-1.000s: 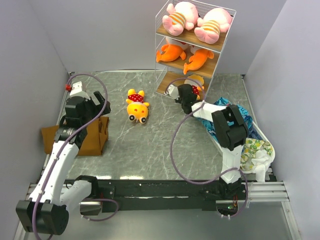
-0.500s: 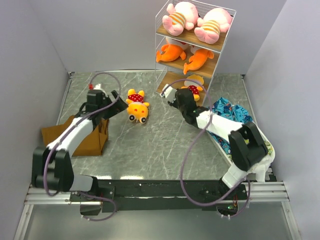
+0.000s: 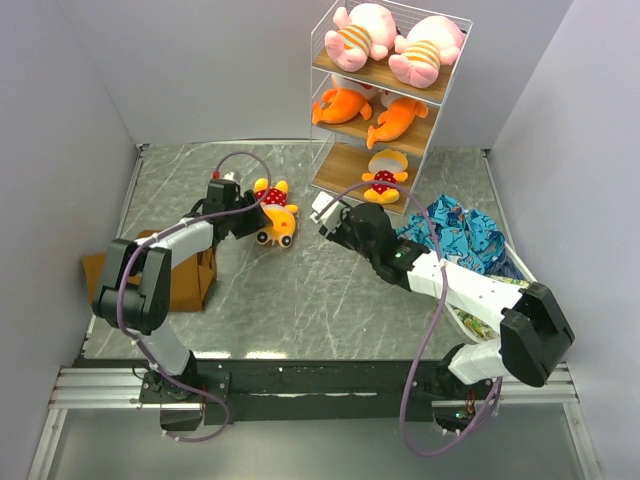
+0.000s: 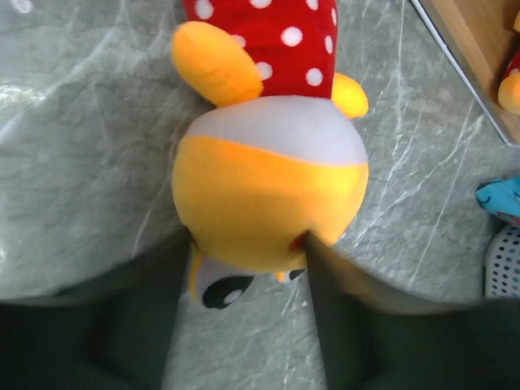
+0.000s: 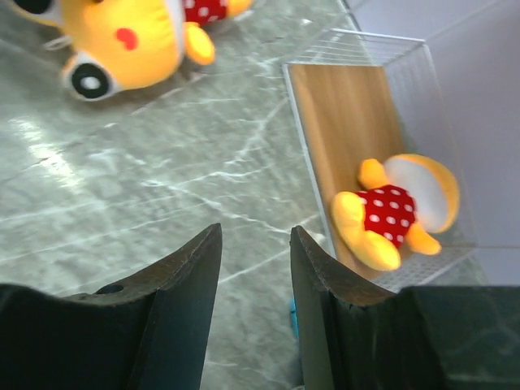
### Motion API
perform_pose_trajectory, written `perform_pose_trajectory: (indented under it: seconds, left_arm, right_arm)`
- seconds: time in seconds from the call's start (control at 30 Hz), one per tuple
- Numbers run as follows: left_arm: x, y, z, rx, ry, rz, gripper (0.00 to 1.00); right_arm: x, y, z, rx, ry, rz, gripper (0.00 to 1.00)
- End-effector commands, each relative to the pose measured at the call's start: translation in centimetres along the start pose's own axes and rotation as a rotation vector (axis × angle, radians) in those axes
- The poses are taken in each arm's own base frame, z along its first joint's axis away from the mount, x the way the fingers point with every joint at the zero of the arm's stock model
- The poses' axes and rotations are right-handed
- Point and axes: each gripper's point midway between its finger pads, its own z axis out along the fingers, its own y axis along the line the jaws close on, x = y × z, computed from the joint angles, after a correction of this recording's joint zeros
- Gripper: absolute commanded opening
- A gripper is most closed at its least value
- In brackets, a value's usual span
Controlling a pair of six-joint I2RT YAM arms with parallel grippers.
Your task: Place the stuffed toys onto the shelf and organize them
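The shelf (image 3: 346,166) stands at the back. It holds two pink toys (image 3: 360,32) on top, two orange fish toys (image 3: 343,103) in the middle and one yellow polka-dot toy (image 3: 383,177) on the bottom board (image 5: 341,122). That yellow toy also shows in the right wrist view (image 5: 398,207). The second yellow toy (image 3: 277,215) lies on the table. My left gripper (image 3: 250,215) is open, its fingertips flanking that toy's head (image 4: 268,187). My right gripper (image 3: 325,212) is open and empty over the table, left of the shelf's foot (image 5: 256,231).
A brown cloth (image 3: 185,275) lies at the left under my left arm. A blue patterned cloth (image 3: 460,230) and a white basket (image 3: 520,310) sit at the right. Grey walls enclose three sides.
My left arm swung right from the brown cloth to the yellow toy on the table. My right gripper drew back from the bottom board, leaving the other yellow toy there.
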Motion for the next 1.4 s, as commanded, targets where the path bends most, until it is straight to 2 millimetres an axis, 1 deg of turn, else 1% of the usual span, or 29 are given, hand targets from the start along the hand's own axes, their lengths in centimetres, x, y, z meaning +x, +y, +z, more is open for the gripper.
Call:
perform_pose_trajectory:
  seconds: [0.0,0.03,0.07,0.13,0.17,0.23,0.27,0.33,0.37,0.43,0.47,0.5,0.53,0.57,0.6,0.67,0.73,0.8,0.83,0.87,0.9,0.93,0.97,1.0,1.1,1.17,1.23,1.27,1.37]
  left_arm:
    - [-1.9,-2.5,0.3,0.096,-0.031,0.074,0.45]
    - [-1.8,-2.7,0.2,0.110,-0.026,0.091,0.38]
    - [-1.8,-3.1,0.0,0.126,-0.019,0.100,0.23]
    - [-1.4,-3.5,-0.6,0.146,0.021,0.127,0.09]
    - [-1.7,-4.3,-1.5,0.168,0.025,0.147,0.02]
    - [-0.9,-4.5,-2.9,0.180,0.077,0.194,0.01]
    - [-1.2,-5.3,-4.4,0.206,0.068,0.221,0.01]
    - [0.0,-5.8,-6.2,0.253,0.117,0.276,0.01]
    - [0.0,-6.4,-7.5,0.281,0.114,0.301,0.01]
    - [1.2,-6.4,-8.7,0.310,0.159,0.339,0.01]
    - [2.1,-7.1,-9.8,0.371,0.184,0.353,0.01]
    - [2.7,-7.3,-10.3,0.400,0.199,0.363,0.01]
    - [3.1,-7.6,-10.7,0.444,0.205,0.387,0.01]
    - [4.6,-8.1,-11.6,0.521,0.238,0.400,0.01]
    - [5.2,-8.3,-11.9,0.561,0.246,0.417,0.01]
    - [6.3,-8.1,-12.2,0.590,0.259,0.429,0.01]
    - [7.3,-8.6,-12.8,0.638,0.293,0.478,0.01]
    - [7.6,-9.1,-13.3,0.667,0.315,0.508,0.01]
    - [7.9,-9.5,-13.6,0.687,0.319,0.516,0.01]
    - [7.9,-9.7,-13.6,0.704,0.314,0.524,0.01]
    - [8.1,-10.1,-13.9,0.732,0.318,0.526,0.01]
    - [8.4,-10.3,-14.1,0.750,0.322,0.538,0.01]
    - [8.6,-10.5,-14.3,0.760,0.325,0.547,0.01]
    - [8.8,-10.7,-14.5,0.770,0.325,0.567,0.01]
    - [9.6,-10.9,-14.7,0.783,0.334,0.594,0.01]
    - [10.2,-10.9,-14.8,0.793,0.351,0.596,0.01]
    - [10.5,-11.2,-15.0,0.817,0.366,0.600,0.01]
    - [10.6,-11.2,-15.0,0.820,0.371,0.600,0.01]
    - [11.0,-11.2,-15.1,0.827,0.381,0.605,0.01]
  right_arm:
    - [-2.5,0.3,-1.3,-0.024,-0.116,0.058,0.47]
    - [-2.5,0.3,-1.3,-0.024,-0.119,0.058,0.47]
    - [-2.7,0.2,-1.4,-0.024,-0.122,0.061,0.47]
    - [-2.8,0.3,-1.3,-0.040,-0.116,0.047,0.47]
    - [-2.9,0.6,-1.4,-0.063,-0.119,0.022,0.47]
    - [-3.1,1.0,-1.6,-0.101,-0.119,-0.015,0.47]
    - [-3.3,1.3,-1.7,-0.124,-0.134,-0.040,0.47]
    - [-4.4,1.7,-2.2,-0.164,-0.177,-0.034,0.47]
    - [-5.3,2.7,-2.6,-0.227,-0.218,-0.030,0.47]
    - [-6.5,2.9,-3.4,-0.263,-0.270,-0.010,0.48]
    - [-7.1,3.1,-3.7,-0.277,-0.289,0.028,0.50]
    - [-7.9,2.8,-4.0,-0.274,-0.312,0.066,0.60]
    - [-9.2,2.0,-4.2,-0.245,-0.361,0.114,0.62]
    - [-9.9,1.8,-4.4,-0.246,-0.372,0.221,0.63]
    - [-10.8,1.2,-4.7,-0.249,-0.403,0.279,0.63]
    - [-11.3,1.6,-5.5,-0.294,-0.413,0.421,0.63]
    - [-10.4,2.3,-5.8,-0.319,-0.401,0.472,0.64]
    - [-9.6,2.4,-6.0,-0.316,-0.371,0.538,0.66]
    - [-9.0,1.8,-5.8,-0.288,-0.339,0.570,0.66]
    - [-9.6,1.0,-5.9,-0.280,-0.321,0.640,0.66]
    - [-8.3,1.3,-5.7,-0.285,-0.243,0.685,0.65]
    - [-7.6,0.8,-5.6,-0.291,-0.201,0.738,0.65]
    - [-7.6,1.1,-5.6,-0.325,-0.170,0.808,0.65]
    - [-6.9,1.5,-5.7,-0.350,-0.134,0.838,0.64]
    - [-6.1,1.6,-6.1,-0.370,-0.103,0.854,0.67]
    - [-6.0,0.5,-5.9,-0.336,-0.087,0.835,0.69]
    - [-5.7,0.6,-6.0,-0.370,-0.057,0.841,0.73]
    - [-5.4,0.4,-5.6,-0.382,-0.043,0.852,0.78]
    - [-4.4,1.1,-4.8,-0.411,0.014,0.851,0.79]
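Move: The yellow toy lies face-up on the table right at the left gripper, its middle about 4 cm ahead and 2 cm to the right. The shelf toy, sitting on the lowest board, is some 16 cm farther ahead and 31 cm right of that gripper; the brown bag is about 12 cm back and 20 cm left. From the right hand the yellow toy lies about 10 cm ahead, 17 cm left and 13 cm below. Shut the left fingers in a pinch on the yellow toy's head, then carry it back about 16 cm, up some 9 cm and right, turning the wrist roughly 55 degrees clockwise to offer the feet end to the right gripper. Meanwhile ease the right hand back about 5 cm and up a little, roll its left side up, tip it down and open its fingers wider around the toy's feet end, stopping without gripping. ##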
